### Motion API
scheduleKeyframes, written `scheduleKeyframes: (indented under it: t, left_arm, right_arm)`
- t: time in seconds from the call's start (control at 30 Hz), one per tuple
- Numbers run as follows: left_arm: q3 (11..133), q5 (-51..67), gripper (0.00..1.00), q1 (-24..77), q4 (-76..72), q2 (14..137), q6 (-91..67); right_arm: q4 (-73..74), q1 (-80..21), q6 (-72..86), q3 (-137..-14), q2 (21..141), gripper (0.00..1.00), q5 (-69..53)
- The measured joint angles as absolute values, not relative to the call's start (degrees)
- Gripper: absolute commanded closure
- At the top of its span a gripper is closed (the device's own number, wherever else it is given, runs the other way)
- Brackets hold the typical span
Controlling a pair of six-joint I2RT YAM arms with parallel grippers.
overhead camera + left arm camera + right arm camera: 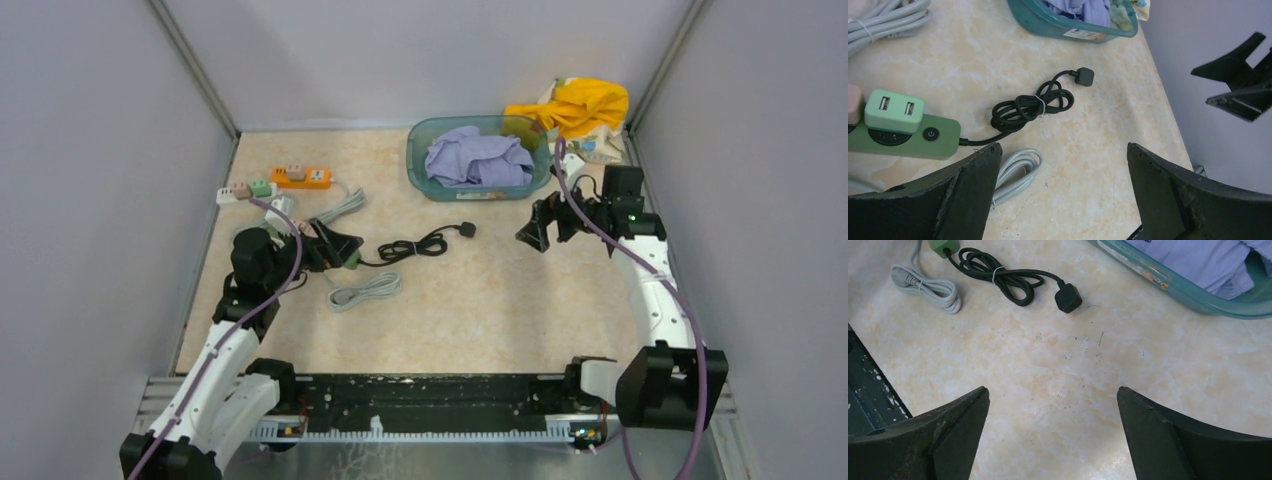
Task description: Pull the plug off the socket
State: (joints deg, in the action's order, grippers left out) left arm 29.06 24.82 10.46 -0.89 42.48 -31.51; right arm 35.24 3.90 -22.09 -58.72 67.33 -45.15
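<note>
A dark green socket strip (908, 137) lies at the left of the left wrist view, with a light green two-port plug (894, 111) seated in it. Its black cord (1030, 106) is bundled and ends in a loose black plug (1084, 76). My left gripper (1063, 150) hovers open just to the right of the strip, nothing between its fingers. From above, that gripper (335, 245) covers most of the strip (352, 261). My right gripper (535, 228) hangs open over bare table, right of the black plug (1068, 297), holding nothing.
An orange socket strip (300, 177) and a white one (245, 190), both with adapters, lie at the back left. A grey cable coil (365, 290) rests near the green strip. A teal basket (415, 160) of cloths and a yellow cloth (580, 105) sit at the back.
</note>
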Motion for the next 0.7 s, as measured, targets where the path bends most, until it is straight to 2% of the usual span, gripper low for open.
scheduleKeyframes:
  t: [0.37, 0.53, 0.7]
  left_arm:
    - [29.58, 19.9, 0.0, 11.42, 7.25, 45.15, -42.76]
    - [33.85, 7.29, 0.0, 17.41, 16.91, 46.35, -49.01]
    - [45.6, -8.73, 0.0, 20.58, 33.19, 56.6, -56.38]
  right_arm:
    - [27.07, 3.92, -20.32, -50.83, 68.1, 0.01, -51.33]
    - [22.39, 3.99, -17.93, -45.91, 66.28, 0.01, -53.65]
    - [21.21, 3.99, -17.93, -45.25, 64.42, 0.01, -54.43]
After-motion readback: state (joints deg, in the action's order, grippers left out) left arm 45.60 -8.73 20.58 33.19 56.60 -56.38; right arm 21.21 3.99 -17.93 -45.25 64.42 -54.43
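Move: The green plug on the green socket strip lies about 7 cm ahead of the left gripper, 7 cm to its left and some 15 cm below. The pink plug sits about 3 cm farther out and 4 cm farther left than the green one; the black cable coil is roughly 8 cm ahead and 13 cm right of the gripper, the lower grey coil 4 cm back and 2 cm right. From the right gripper, the green plug is some 47 cm left, 6 cm ahead and 15 cm lower. Bring the open left gripper down about 6 cm towards the green plug, tipping the fingers some 35 degrees downward as it sinks; near the end swing it about 3 cm left with a counter-clockwise turn of roughly 30 degrees, touching nothing. Meanwhile ease the open right gripper down over bare table, a little left and back. ##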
